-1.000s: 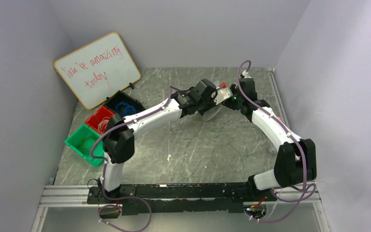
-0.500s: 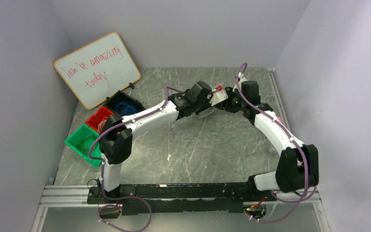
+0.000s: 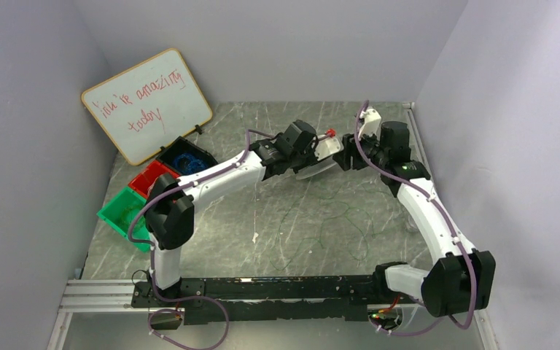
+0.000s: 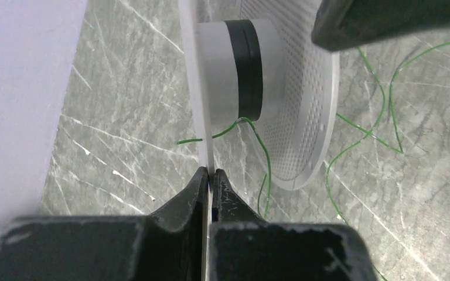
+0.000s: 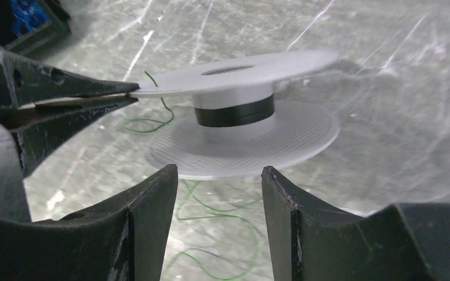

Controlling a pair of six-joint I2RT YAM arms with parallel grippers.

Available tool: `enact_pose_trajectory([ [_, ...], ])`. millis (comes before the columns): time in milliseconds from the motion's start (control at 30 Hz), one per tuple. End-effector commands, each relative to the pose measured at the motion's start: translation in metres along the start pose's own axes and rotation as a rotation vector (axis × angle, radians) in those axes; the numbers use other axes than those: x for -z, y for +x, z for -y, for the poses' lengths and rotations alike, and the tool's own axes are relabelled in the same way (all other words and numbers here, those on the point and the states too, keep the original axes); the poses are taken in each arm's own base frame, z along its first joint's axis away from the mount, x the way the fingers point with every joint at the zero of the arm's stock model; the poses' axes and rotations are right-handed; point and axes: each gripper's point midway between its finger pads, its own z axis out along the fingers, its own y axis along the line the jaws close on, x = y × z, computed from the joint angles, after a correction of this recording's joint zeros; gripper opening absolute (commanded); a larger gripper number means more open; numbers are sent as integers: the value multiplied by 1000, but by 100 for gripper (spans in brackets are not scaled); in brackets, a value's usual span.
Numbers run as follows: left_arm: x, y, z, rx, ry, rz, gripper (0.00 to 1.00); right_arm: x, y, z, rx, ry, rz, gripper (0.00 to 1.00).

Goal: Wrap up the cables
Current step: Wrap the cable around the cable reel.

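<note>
The cables are one thin green wire (image 4: 381, 111) lying in loose squiggles on the grey table (image 3: 335, 222). One end runs up to the hub of a white plastic spool (image 4: 234, 70). My left gripper (image 4: 211, 172) is shut on the edge of the spool's upper flange and holds the spool (image 5: 240, 70) above the table. My right gripper (image 5: 220, 172) stands open just in front of the spool's lower flange, with nothing between its fingers and green wire (image 5: 211, 205) on the table below. In the top view both grippers meet at the spool (image 3: 315, 169) at the back of the table.
A green bin (image 3: 125, 215), a red bin (image 3: 153, 179) and a black bin with blue coils (image 3: 186, 157) stand at the left. A whiteboard (image 3: 146, 102) leans in the back left corner. Walls close in on three sides.
My right gripper has opened and its arm has swung to the right. My left arm has shifted slightly left and back with the spool still in its grip.
</note>
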Motion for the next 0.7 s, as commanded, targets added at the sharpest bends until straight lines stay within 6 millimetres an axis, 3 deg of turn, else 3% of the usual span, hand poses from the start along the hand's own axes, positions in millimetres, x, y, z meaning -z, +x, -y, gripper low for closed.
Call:
enact_pose_trajectory([
  [0,4,-6,6,-17,35,20,3,25,-24,-31,356,-150,70,60],
  [367,7,-6,9,-32,63,31,3,39,12,-31,805,-271,39,58],
  [667,15,-6,2,-12,108,66,2,46,21,-29,908,-412,103,59],
])
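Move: The loose green cable lies on the table, its middle some 16 cm back from the empty right hand, 5 cm to its left and 19 cm below. The cable reel is about 5 cm ahead of that hand, 5 cm left and 4 cm lower. From the left hand, whose fingers already pinch the reel's upper flange, the reel's middle is about 6 cm right, 1 cm ahead and 3 cm lower; the cable's middle is about 18 cm back, 4 cm right and 17 cm below. The left fingers keep their pinch on the reel's upper flange, holding the reel nearly still, while the open, empty right hand backs about 5 cm away from the reel towards its base. It first rises some 3 cm with a small swerve to the right and back, then sinks again, rolling roughly 45 degrees counter-clockwise as seen looking along its fingers, which also swing to point more to the left. ##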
